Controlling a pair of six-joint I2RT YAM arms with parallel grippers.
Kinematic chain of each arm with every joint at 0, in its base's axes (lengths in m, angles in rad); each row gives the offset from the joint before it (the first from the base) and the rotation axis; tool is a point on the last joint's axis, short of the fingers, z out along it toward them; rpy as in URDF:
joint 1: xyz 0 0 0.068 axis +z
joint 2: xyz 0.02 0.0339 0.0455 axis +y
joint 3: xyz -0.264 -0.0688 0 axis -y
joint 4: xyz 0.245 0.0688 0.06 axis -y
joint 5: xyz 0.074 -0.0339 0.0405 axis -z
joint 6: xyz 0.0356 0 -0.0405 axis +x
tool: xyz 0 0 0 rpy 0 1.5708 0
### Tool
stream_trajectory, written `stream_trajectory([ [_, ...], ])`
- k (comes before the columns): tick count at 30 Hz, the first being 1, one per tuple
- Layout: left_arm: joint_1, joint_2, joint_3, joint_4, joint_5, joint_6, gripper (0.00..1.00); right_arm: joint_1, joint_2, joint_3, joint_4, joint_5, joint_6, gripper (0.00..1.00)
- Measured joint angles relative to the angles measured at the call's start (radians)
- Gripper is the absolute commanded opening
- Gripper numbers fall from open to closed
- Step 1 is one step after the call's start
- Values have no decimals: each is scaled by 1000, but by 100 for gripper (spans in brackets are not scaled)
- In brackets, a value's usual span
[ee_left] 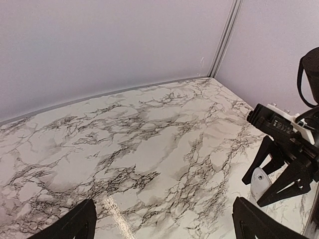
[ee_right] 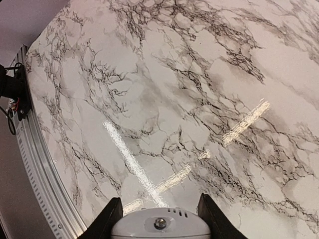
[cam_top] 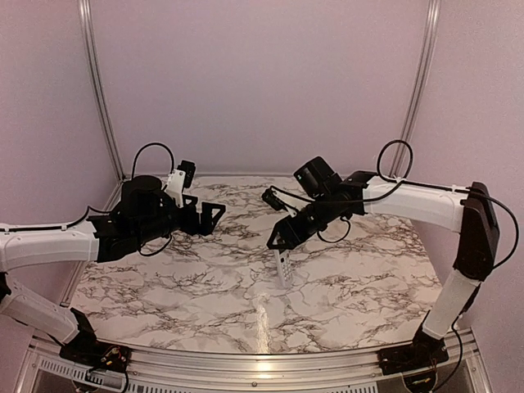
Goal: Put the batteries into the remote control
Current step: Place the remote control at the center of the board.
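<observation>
The white remote control (cam_top: 284, 266) hangs end-down above the middle of the marble table (cam_top: 188, 286), its top between the fingers of my right gripper (cam_top: 282, 237), which is shut on it. In the right wrist view the remote's rounded end (ee_right: 159, 226) with a small screw fills the gap of the right gripper (ee_right: 160, 201). My left gripper (cam_top: 214, 214) hovers at the back left, open and holding nothing. In its own view the left gripper (ee_left: 164, 214) has only bare marble between its fingers, with the remote (ee_left: 259, 181) off to the right. No batteries are in view.
Pale walls and two aluminium posts (cam_top: 98, 90) (cam_top: 417, 90) close the back of the table. A metal rail (ee_right: 35, 149) runs along the near edge by the arm bases. The right arm's cables (cam_top: 393, 164) loop above its wrist.
</observation>
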Motion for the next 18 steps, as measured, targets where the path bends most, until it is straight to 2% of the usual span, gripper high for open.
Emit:
stream_trajectory([
  [13, 1, -1, -47, -10, -32, -13, 99, 82, 277, 238, -282, 159, -103, 4],
  [18, 1, -2, -68, -10, -53, -15, 99, 111, 369, 345, -362, 189, -135, 8],
])
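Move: I hold the remote control by one end in my right hand, its middle about 4 cm back, 2 cm to the right and 4 cm below my fingertips. The bare board spot I'm taking it to is almost straight under that hand, some 15 cm down, 3 cm back and barely to the left. From my empty left hand, the spot is roughly 7 cm back, 16 cm to the right and 22 cm below. No other things stand nearby. I lower the remote towards the middle of the board with my right hand, about 8 cm down and slightly left at the end, keeping my pinch on its end. Meanwhile I swing those fingers some 25 degrees to point more steeply down. My left hand, wide open and clear of it, sinks about 3 cm. ##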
